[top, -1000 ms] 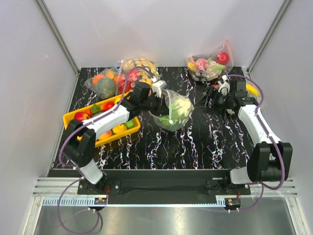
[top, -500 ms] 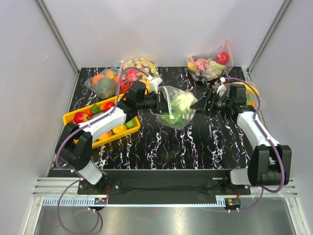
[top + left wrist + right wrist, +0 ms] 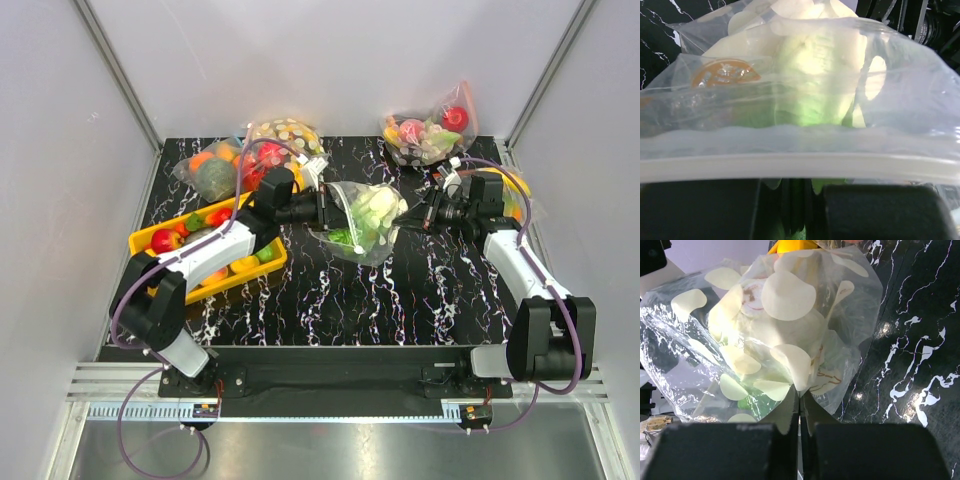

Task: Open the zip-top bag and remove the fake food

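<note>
The zip-top bag (image 3: 365, 222), clear with white dots, hangs above the middle of the table between both arms. My left gripper (image 3: 326, 208) is shut on its left edge; in the left wrist view the white zip strip (image 3: 800, 167) runs across just above the shut left gripper (image 3: 799, 189). My right gripper (image 3: 404, 219) is shut on the film of the bag's right side, and the right wrist view shows the right gripper (image 3: 800, 407) pinching a fold of the dotted bag (image 3: 775, 330). The fake food, a pale leafy lettuce (image 3: 815, 70), sits inside the bag (image 3: 370, 205).
A yellow tray (image 3: 142, 238) with several small fruits lies at the left. Other filled bags stand at the back: one at the far left (image 3: 212, 175), a dotted one (image 3: 285, 135), and one at the back right (image 3: 430, 132). A yellow item (image 3: 516, 186) lies behind the right arm.
My right gripper has reached left to the bag and shut on its right side. The left gripper has kept its hold and lifted the bag slightly.
</note>
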Robot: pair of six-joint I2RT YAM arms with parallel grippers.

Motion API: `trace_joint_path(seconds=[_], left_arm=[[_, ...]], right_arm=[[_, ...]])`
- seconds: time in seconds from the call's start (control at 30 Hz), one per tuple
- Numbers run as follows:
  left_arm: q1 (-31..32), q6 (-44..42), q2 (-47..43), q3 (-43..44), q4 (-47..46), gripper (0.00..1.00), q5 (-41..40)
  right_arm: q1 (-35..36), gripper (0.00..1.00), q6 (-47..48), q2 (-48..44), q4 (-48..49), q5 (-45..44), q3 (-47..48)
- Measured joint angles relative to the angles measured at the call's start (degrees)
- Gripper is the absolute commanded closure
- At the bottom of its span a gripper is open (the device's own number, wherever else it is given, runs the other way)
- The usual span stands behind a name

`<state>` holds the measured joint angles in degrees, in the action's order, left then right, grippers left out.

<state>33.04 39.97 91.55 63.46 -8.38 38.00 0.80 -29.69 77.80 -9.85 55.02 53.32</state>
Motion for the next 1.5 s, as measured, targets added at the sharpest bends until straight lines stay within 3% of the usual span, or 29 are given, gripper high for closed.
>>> trace_joint_path(seconds=[0.4, 1.13, 1.5], left_arm=[[-3.2, -1.4, -5.4, -2.0, 2.8, 1.00, 0.9], [-4.9, -7.3, -12.7, -5.0, 12.7, 1.00, 1.1], [-5.0, -14.6, -15.2, -5.0, 23.9, 1.00, 1.3]], right_arm=[[0.0, 1.00, 2.4, 0.8, -3.2, -4.5, 1.5], [-2.8, 1.00, 5.7, 10.6, -6.8, -10.9, 8.4], [-3.7, 1.00, 6.0, 12.2, -9.3, -11.9, 9.1]])
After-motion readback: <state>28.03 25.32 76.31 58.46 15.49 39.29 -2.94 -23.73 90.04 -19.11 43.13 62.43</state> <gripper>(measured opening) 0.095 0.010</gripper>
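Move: My left hand already holds the lettuce by its leafy end at the bag's mouth. The yellow bin it will go to has its middle roughly 31 cm left, 8 cm back and 14 cm below; the banana bag lies about 12 cm left and 13 cm ahead of that hand. My right hand already pinches the bag's closed end, with the lettuce's middle about 9 cm to its left, 1 cm back and slightly lower. I pull the two hands apart to draw the lettuce out through the zip mouth. My left hand keeps its grip and goes about 7 cm left towards the yellow bin, increasingly back as well, rising slightly, then sinking again. My right hand keeps the bag's end pinched and draws it away forward, down and right, about 5 cm each way, with a slight wrist turn. ##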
